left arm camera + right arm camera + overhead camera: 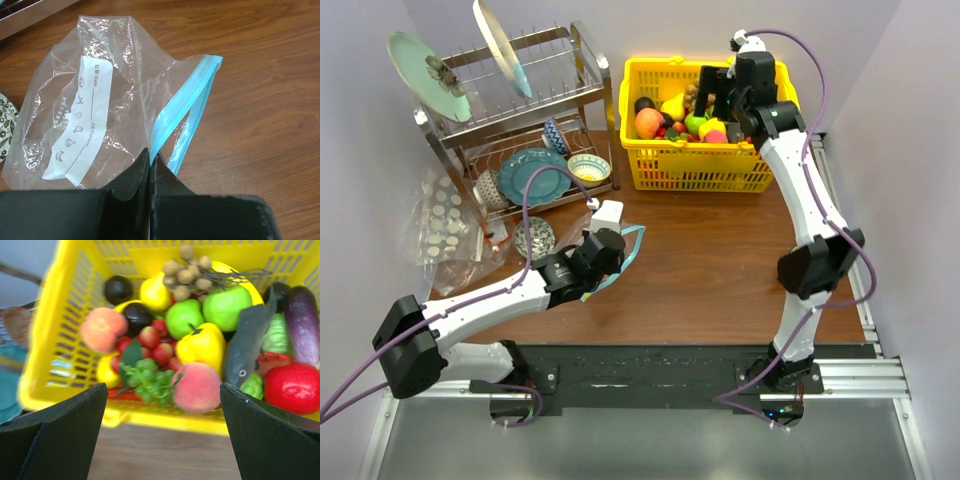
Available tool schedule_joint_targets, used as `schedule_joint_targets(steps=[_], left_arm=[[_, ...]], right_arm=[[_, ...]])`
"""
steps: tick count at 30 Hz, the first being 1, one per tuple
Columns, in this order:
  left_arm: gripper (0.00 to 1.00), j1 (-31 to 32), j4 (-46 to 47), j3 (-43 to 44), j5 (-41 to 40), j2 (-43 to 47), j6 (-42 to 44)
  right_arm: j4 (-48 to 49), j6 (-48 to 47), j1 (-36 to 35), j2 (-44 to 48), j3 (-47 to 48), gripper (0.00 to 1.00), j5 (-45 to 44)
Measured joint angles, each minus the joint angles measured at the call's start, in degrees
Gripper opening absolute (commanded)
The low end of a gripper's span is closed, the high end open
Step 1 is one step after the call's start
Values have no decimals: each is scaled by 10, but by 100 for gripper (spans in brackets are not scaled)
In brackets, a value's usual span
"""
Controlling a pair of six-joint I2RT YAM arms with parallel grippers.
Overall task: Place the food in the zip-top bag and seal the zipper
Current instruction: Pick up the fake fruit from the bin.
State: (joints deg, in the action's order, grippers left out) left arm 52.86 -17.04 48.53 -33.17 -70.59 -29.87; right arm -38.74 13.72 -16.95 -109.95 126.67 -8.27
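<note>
The zip-top bag (100,100) lies crumpled on the brown table, and its teal zipper (185,110) stands partly open. My left gripper (150,155) is shut on the bag's mouth edge at the zipper. In the top view it (603,255) sits over the bag (630,245). The food is piled in a yellow basket (150,255): a peach (200,387), a yellow pepper (202,342), green grapes (147,377), a red tomato (295,387) and a purple eggplant (305,325). My right gripper (162,405) is open and empty, above the basket's near rim; it also shows in the top view (715,95).
A metal dish rack (510,110) with plates and bowls stands at the back left. A patterned bowl (533,237) sits left of the bag. Crinkled clear plastic with white dots (445,225) lies at the far left. The yellow basket (695,170) stands at the back right.
</note>
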Motion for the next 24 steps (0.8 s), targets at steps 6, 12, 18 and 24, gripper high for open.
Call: schedule_joint_targets(steps=[6,12,18,24], left_arm=[[0,-2,2,-5,2,3,5],[0,-3,1,-5,-9,3,5],[0,-3,0,-5,-15,3,8],[0,-3,-6,-5,-18,3,10]], right_arm=[[-33,1,48,-114,81,97,-1],[-64,-3,57,-168,90,98,-8],[-79,-9,52,-188,93,96,0],[-73,-4,53,-225,114,98,3]])
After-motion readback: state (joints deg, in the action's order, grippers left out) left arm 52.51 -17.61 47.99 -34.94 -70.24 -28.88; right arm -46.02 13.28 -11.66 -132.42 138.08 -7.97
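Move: The pink peach by the bin's near wall lies about 18 cm below the right hand, 4 cm ahead and 3 cm to its right. The yellow pepper sits some 6 cm beyond the peach, the grey fish 7 cm farther out and 7 cm right of it, the green grapes 8 cm left of it, about level. From the left hand, the peach is roughly 30 cm ahead, 27 cm right and 3 cm higher. Downward into the yellow bin goes the open right hand, sinking about 16 cm towards the pink peach while reaching some 6 cm forward; it eases rightwards only early on. The wrist tips the fingers nearly 20 degrees further down and they stay wide, coming close on either side of the peach's far edge, with the right one by the fish's head. The left hand keeps its pinch on the bag's blue zipper edge. ##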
